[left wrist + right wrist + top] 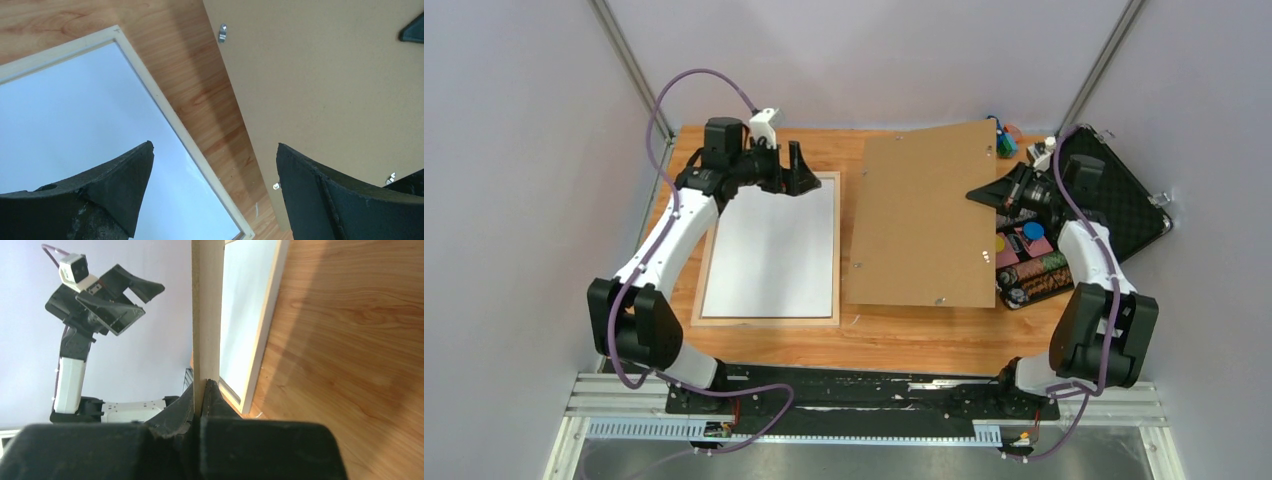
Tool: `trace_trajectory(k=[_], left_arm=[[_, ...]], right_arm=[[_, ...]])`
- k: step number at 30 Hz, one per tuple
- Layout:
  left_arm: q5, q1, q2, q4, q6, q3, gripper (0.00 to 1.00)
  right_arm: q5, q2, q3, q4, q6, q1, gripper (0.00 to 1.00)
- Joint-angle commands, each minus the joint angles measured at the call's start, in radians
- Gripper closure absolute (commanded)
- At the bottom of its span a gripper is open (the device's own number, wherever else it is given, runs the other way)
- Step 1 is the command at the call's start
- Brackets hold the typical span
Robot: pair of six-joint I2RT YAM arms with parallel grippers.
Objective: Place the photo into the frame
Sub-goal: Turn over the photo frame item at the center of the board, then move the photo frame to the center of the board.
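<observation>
The frame (769, 321) of pale wood lies flat on the left of the table. A plain white surface (771, 245) fills its opening. None of the photo's printed side shows, so I cannot tell whether this is the photo face down. My left gripper (786, 175) hovers open above the frame's far right corner, holding nothing. In the left wrist view its gripper (215, 146) spans the frame's rail (165, 107) and the board's edge. My right gripper (994, 195) is shut on the right edge of the brown backing board (921, 215), which it holds tilted. In the right wrist view the gripper (205, 382) pinches the board (205, 305) edge-on.
An open black case (1114, 195) with foam lining sits at the far right. Several colourful small items (1029, 260) lie beside and partly under the board. Bare wooden table (924, 335) runs along the near edge. Metal clips (223, 33) dot the board's rim.
</observation>
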Motion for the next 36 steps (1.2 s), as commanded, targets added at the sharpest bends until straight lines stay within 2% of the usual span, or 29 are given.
trace_trajectory(k=[1,8,11,16,19,24,30,36], left_arm=[[0.045,0.082,-0.095,0.016,0.013,-0.009,0.0],[0.066,0.218,-0.181,-0.05,0.064,-0.047,0.0],[0.07,0.327,-0.207,-0.084,0.081,-0.071,0.0],[0.064,0.447,-0.195,-0.159,0.144,-0.087,0.0],[0.042,0.53,-0.142,-0.219,0.182,-0.089,0.0],[-0.038,0.6,-0.011,-0.27,0.266,-0.092,0.01],[-0.05,0.644,0.239,-0.269,0.261,-0.08,0.02],[-0.081,0.649,0.36,-0.23,0.239,-0.087,0.03]], right_arm=[[-0.05,-0.011,0.057,0.189,0.144,0.098,1.0],[0.017,0.11,0.089,0.417,0.29,0.288,1.0],[0.052,0.186,0.112,0.519,0.355,0.384,1.0],[0.102,0.323,0.188,0.59,0.377,0.502,1.0],[0.113,0.391,0.23,0.621,0.394,0.535,1.0],[0.116,0.46,0.252,0.675,0.434,0.549,1.0],[0.111,0.469,0.228,0.701,0.457,0.548,1.0],[0.109,0.457,0.211,0.681,0.44,0.548,1.0]])
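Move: My left hand is open above the frame's right far part. The middle of the frame's left rail lies about 27 cm to its left, 2 cm back and 23 cm down; the brown board's middle is some 24 cm to its right, 6 cm back and 5 cm lower. My right hand pinches the board's right edge, its middle about 14 cm left and 3 cm back, 3 cm lower. From there the frame's middle lies roughly 47 cm left, level, 23 cm down. With my right hand I keep the board pinched and carry it about 21 cm left over the frame, 4 cm forward and slightly lower, turning it some 20 degrees counter-clockwise, then hold it there. Meanwhile my left hand clears out about 26 cm left across the frame, rising a little, then drops steeply, tipping down and turning counter-clockwise, to bring its open fingers over the left rail. ##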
